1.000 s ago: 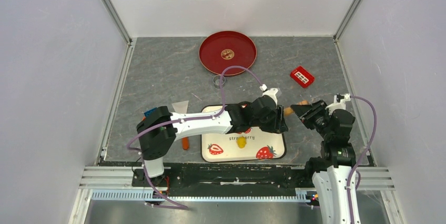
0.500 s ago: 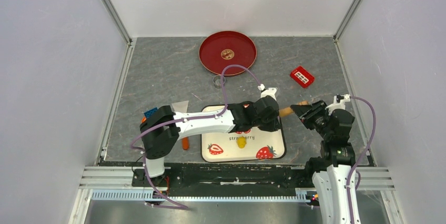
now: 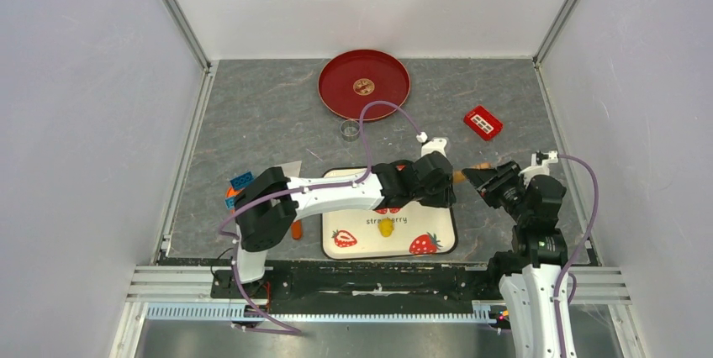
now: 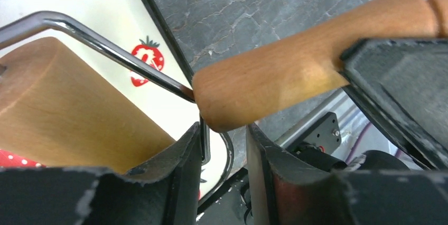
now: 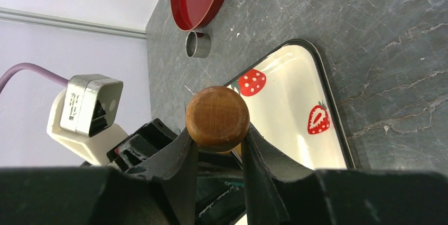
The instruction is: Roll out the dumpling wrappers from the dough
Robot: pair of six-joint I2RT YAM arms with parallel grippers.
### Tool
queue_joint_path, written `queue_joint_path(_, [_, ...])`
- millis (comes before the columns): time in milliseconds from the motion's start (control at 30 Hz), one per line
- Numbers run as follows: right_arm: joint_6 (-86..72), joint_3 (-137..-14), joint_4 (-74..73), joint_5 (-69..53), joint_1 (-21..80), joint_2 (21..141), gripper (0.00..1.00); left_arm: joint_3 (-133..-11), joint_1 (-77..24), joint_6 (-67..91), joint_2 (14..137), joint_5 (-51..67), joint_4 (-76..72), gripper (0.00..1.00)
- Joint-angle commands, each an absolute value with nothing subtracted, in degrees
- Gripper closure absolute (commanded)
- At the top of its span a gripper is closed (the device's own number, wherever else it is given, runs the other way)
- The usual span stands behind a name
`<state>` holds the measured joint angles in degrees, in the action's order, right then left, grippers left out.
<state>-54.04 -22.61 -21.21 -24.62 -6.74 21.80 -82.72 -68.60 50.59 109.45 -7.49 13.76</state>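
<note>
A wooden roller has a light handle (image 4: 274, 72), a metal wire frame and a wooden drum (image 4: 63, 103). My right gripper (image 5: 217, 130) is shut on the handle's round end (image 5: 217, 118). My left gripper (image 4: 224, 130) closes on the handle's other tip, by the wire frame. Both meet over the right edge of the strawberry mat (image 3: 353, 236), with the left gripper (image 3: 448, 186) beside the right one (image 3: 476, 178). A yellow dough lump (image 3: 386, 227) lies on the mat. No wrapper lies on the red plate (image 3: 336, 93).
A metal ring cutter (image 3: 349, 129) stands just in front of the plate. A red block (image 3: 483, 122) lies at the right rear. A blue brick (image 3: 240, 180), an orange piece (image 3: 295, 229) and a white scraper (image 3: 288, 170) lie left of the mat.
My left gripper drew back to the left along the roller, then came right again. Less of the handle shows between the two grippers now. The right gripper has hardly moved.
</note>
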Motion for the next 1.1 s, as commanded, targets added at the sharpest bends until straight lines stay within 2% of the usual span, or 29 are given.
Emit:
queue_joint_path(0, [-56.6,-23.4,-16.3,-27.0,-6.5,21.0,1.00,-84.2,-68.8,52.0,111.2,-12.2,17.7,0.65])
queue_joint_path(67, [-56.1,-23.5,-16.3,-27.0,-6.5,21.0,1.00,-83.6,-68.8,52.0,110.8,-12.6,17.8,0.77])
queue_joint_path(133, [-55.2,-23.5,-16.5,-27.0,-6.5,21.2,1.00,-83.2,-68.8,52.4,109.8,-13.7,18.5,0.96])
queue_joint_path(167, [-54.5,-23.5,-16.6,-27.1,-6.6,21.3,0.99,-83.0,-68.8,52.5,109.2,-14.1,18.9,0.98])
queue_joint_path(200, [-53.7,-23.4,-16.7,-27.3,-6.6,21.4,0.93,-82.8,-68.7,52.5,108.4,-14.7,19.2,0.98])
queue_joint_path(233, [-53.1,-23.4,-16.7,-27.5,-6.6,21.6,0.83,-82.4,-68.6,52.5,107.7,-15.1,19.5,0.98])
queue_joint_path(267, [-52.3,-23.5,-16.7,-27.8,-6.6,21.7,0.69,-82.1,-68.5,52.5,107.0,-15.3,19.7,0.98])
queue_joint_path(300, [-51.7,-23.4,-17.0,-28.1,-6.5,21.9,0.50,-81.7,-68.2,52.4,106.3,-15.4,19.9,0.98])
queue_joint_path(367, [-50.4,-23.3,-17.7,-28.5,-6.6,22.4,0.24,-81.2,-67.4,52.2,104.7,-15.6,21.1,0.98])
queue_joint_path(467, [-47.4,-23.4,-19.4,-29.7,-6.6,23.6,0.02,-79.4,-65.6,52.2,102.5,-15.6,23.3,0.98])
queue_joint_path(833, [-29.4,-26.3,-27.1,-38.2,-6.6,29.5,0.02,-64.6,-58.7,46.4,85.9,-11.7,32.6,0.98])
queue_joint_path(1067, [-28.0,-23.3,-25.2,-43.5,-6.4,30.6,0.02,-54.5,-58.2,46.4,75.6,-3.9,38.6,0.98])
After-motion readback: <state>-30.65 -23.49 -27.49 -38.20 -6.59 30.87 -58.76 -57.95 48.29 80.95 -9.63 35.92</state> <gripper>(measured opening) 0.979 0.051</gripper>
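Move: The roller's metal stem stands between my left hand's open fingers, barely 1 cm ahead and 1 cm below. The yellow dough is some 15 cm left of that hand, 5 cm nearer me and 11 cm lower, on the tray centred about 14 cm left and 3 cm back. My right hand already holds the roller's handle; from it the dough lies about 20 cm left, 10 cm back and 16 cm down. I shut my left fingers on the metal stem just below the handle, and my right hand then opens wide and lets the handle go. With the roller gripped, my left hand sweeps about 20 cm left across the tray, passing beyond the dough and rolling some 15 degrees, left side up. My emptied right hand sinks about 4 cm, easing back and left as it turns counter-clockwise roughly 20 degrees. ##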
